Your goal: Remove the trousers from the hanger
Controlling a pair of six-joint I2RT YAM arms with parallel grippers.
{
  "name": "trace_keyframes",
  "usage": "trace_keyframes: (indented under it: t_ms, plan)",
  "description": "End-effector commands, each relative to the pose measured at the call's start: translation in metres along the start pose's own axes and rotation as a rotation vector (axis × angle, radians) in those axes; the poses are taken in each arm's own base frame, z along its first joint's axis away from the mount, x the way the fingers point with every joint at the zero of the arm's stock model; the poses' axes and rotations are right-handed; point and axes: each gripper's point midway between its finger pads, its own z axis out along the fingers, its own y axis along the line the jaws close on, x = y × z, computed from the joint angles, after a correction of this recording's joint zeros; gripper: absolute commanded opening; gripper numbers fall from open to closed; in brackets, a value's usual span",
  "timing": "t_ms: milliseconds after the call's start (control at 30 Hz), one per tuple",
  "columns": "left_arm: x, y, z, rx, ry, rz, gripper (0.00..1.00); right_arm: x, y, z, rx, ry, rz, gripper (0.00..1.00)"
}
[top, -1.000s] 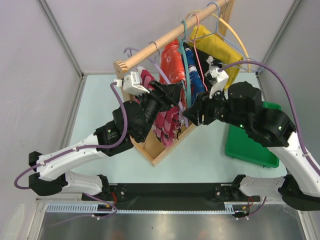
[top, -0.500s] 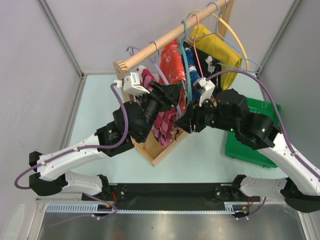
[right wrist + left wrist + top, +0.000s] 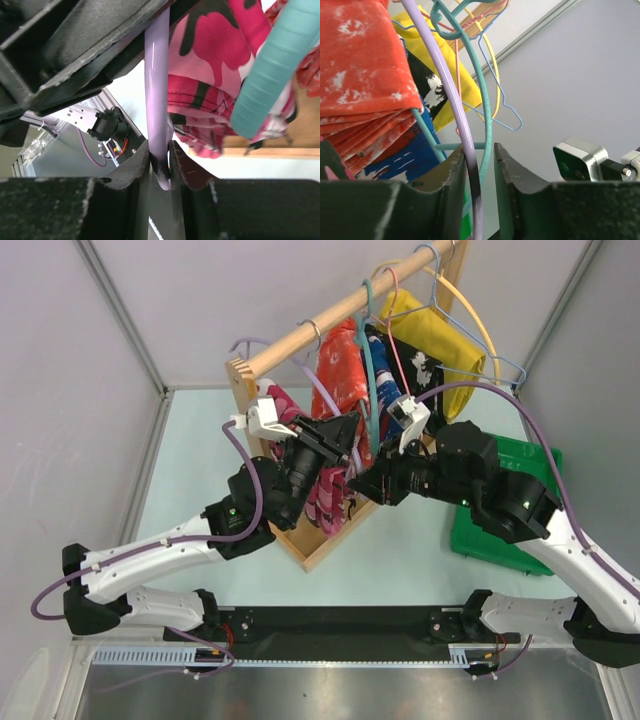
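The pink camouflage trousers (image 3: 325, 495) hang on the lilac hanger (image 3: 318, 390) at the near end of the rail. My left gripper (image 3: 345, 435) is high on the hanger. In the left wrist view its jaws (image 3: 479, 150) stand almost closed round the lilac bar (image 3: 447, 85), which lies against the left finger. My right gripper (image 3: 358, 485) is lower, beside the trousers. In the right wrist view it (image 3: 160, 150) is shut on the hanger's lower end (image 3: 157, 90), with the trousers (image 3: 215, 60) just to the right.
A wooden rail (image 3: 330, 315) on a wooden base (image 3: 300, 540) carries a teal hanger (image 3: 372, 360), an orange-red garment (image 3: 340, 365), a blue one (image 3: 385, 400) and a yellow one (image 3: 440, 340). A green bin (image 3: 500, 530) sits at the right.
My right gripper moved left and closed in on the hanger's lower end. My left arm shifted and the hanger's hook slid left toward the rail's end.
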Motion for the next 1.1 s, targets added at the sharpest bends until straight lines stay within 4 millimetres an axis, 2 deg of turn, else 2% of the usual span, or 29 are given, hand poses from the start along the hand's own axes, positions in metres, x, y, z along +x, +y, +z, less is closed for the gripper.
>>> trace_keyframes:
  t_ms: [0, 100, 233, 267, 367, 533, 600, 767, 833, 933, 1067]
  plan:
    - [0.007, -0.023, -0.001, 0.128, 0.043, -0.089, 0.3, -0.011, 0.011, -0.009, -0.036, -0.052, 0.014, 0.17]
    - [0.005, -0.029, -0.001, 0.157, 0.041, -0.082, 0.2, -0.01, 0.011, -0.011, -0.035, -0.049, 0.016, 0.12]
    - [0.001, -0.045, -0.003, 0.217, 0.05, -0.068, 0.0, -0.013, 0.015, -0.015, -0.055, -0.058, 0.023, 0.12]
    - [0.0, -0.048, -0.003, 0.228, 0.051, -0.057, 0.0, -0.014, 0.016, -0.016, -0.056, -0.059, 0.025, 0.2]
    - [-0.006, -0.061, -0.006, 0.279, 0.052, -0.03, 0.0, -0.017, 0.013, -0.023, -0.031, -0.071, 0.036, 0.36]
    - [-0.012, -0.08, -0.012, 0.345, 0.087, 0.0, 0.0, -0.023, 0.002, -0.043, 0.053, -0.111, 0.056, 0.53]
    - [-0.015, -0.087, -0.015, 0.371, 0.097, -0.014, 0.01, -0.027, -0.003, -0.058, 0.084, -0.142, 0.065, 0.56]
    - [-0.017, -0.099, -0.029, 0.434, 0.149, -0.024, 0.0, -0.031, 0.002, -0.099, 0.063, -0.204, 0.054, 0.65]
    - [-0.024, -0.102, -0.035, 0.452, 0.154, -0.042, 0.01, -0.029, 0.0, -0.109, 0.071, -0.21, 0.048, 0.68]
    - [-0.027, -0.104, -0.045, 0.474, 0.182, -0.067, 0.0, -0.021, -0.005, -0.122, 0.095, -0.192, 0.041, 0.7]
    - [-0.031, -0.103, -0.062, 0.502, 0.219, -0.115, 0.0, 0.001, -0.023, -0.127, 0.176, -0.131, 0.038, 0.7]
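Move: The lilac hanger's sloping arm already runs between the left gripper's open pads, within a centimetre or so; the pink trousers hang from it about 6 cm left, 3 cm ahead and 11 cm lower. The teal hanger's near end is some 3 cm ahead and 4 cm right, and the red garment about 10 cm straight ahead. The right gripper already pinches the lilac hanger's lower end; from it, the trousers lie some 6 cm ahead, 7 cm left and slightly below. Shut the left gripper on the lilac hanger's arm, then let the right fingers open, release its lower end and back away about 10 cm to the right, also rising and drawing back some 5 cm each. Keep the left pinch while drawing the hanger about 4 cm back and 3 cm right, turning that wrist some 20 degrees clockwise. ##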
